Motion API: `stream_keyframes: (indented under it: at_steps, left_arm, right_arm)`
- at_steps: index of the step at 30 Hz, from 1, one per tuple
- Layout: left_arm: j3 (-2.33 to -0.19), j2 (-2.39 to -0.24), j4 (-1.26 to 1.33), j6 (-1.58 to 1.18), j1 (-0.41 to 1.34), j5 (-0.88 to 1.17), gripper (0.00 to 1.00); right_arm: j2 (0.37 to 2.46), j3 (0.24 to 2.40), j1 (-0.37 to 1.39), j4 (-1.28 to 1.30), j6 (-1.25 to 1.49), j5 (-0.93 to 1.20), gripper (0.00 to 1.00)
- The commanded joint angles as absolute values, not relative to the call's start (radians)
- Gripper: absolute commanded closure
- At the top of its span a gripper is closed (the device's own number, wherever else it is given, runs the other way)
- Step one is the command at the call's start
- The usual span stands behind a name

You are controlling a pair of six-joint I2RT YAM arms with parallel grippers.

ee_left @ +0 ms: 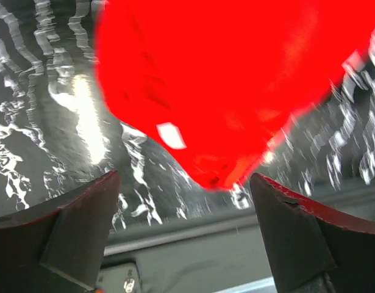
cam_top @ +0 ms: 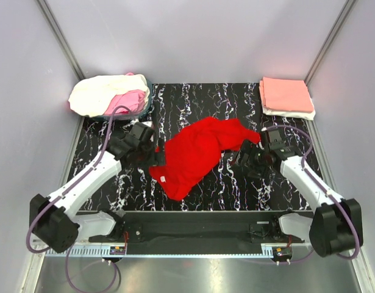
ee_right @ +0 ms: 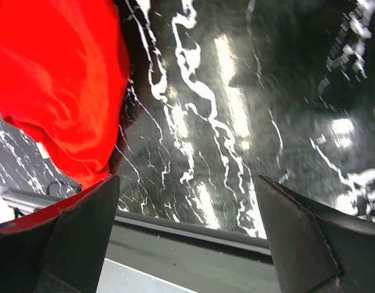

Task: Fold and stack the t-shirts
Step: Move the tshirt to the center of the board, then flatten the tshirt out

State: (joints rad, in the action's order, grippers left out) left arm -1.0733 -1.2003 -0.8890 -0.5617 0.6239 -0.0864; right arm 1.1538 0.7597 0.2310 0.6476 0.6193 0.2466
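Observation:
A bright red t-shirt [cam_top: 199, 152] lies crumpled in the middle of the black marbled table [cam_top: 193, 195]. My left gripper [cam_top: 155, 152] is at the shirt's left edge. In the left wrist view it [ee_left: 184, 180] stands open, with the red cloth [ee_left: 224, 79] and its white tag [ee_left: 171, 135] just beyond the fingertips and nothing between them. My right gripper [cam_top: 245, 160] is off the shirt's right side. It [ee_right: 187, 183] is open over bare table, the red cloth [ee_right: 53, 79] to its left.
A heap of unfolded shirts, cream-white [cam_top: 102, 94] and pink [cam_top: 131, 101], fills a basket at the back left corner. A folded salmon-pink shirt [cam_top: 286, 94] lies on a folded white one [cam_top: 294, 114] at the back right. Grey walls enclose the table.

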Motion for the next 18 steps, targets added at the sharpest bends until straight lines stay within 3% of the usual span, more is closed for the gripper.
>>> stream_keyframes:
  at_steps: [1,7,18]
  left_arm:
    - [-0.973,-1.175,-0.710,-0.601,0.479,-0.019,0.09]
    - [-0.870,-1.235,-0.580,-0.621,0.361,-0.006,0.01]
    - [-0.785,-1.362,-0.437,-0.632,0.296,0.089,0.01]
  right_arm:
    - [1.207,0.819,0.232,0.568,0.560,0.325,0.00]
    - [1.377,0.943,0.206,0.619,0.499,0.236,0.00]
    - [1.718,1.123,-0.056,0.585,0.477,0.256,0.00]
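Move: The t-shirt lies spread between the hands. Its left edge is about 4 cm ahead of the left hand, 6 cm to its left and 15 cm below; its near corner is some 14 cm back and 4 cm right of that hand. The clothes pile stands about 23 cm ahead and 21 cm left of it. From the right hand, the shirt's right end is roughly 13 cm ahead, 4 cm right and 8 cm down, and the folded stack some 28 cm ahead and 18 cm right. Towards the t-shirt's right end the right hand reaches forward about 10 cm, swinging to the right and sinking somewhat late on. Over the shirt's left edge the left hand sinks some 10 cm, drifting left and forward and turning counter-clockwise. Both grippers stay open, with no contact to be seen. ##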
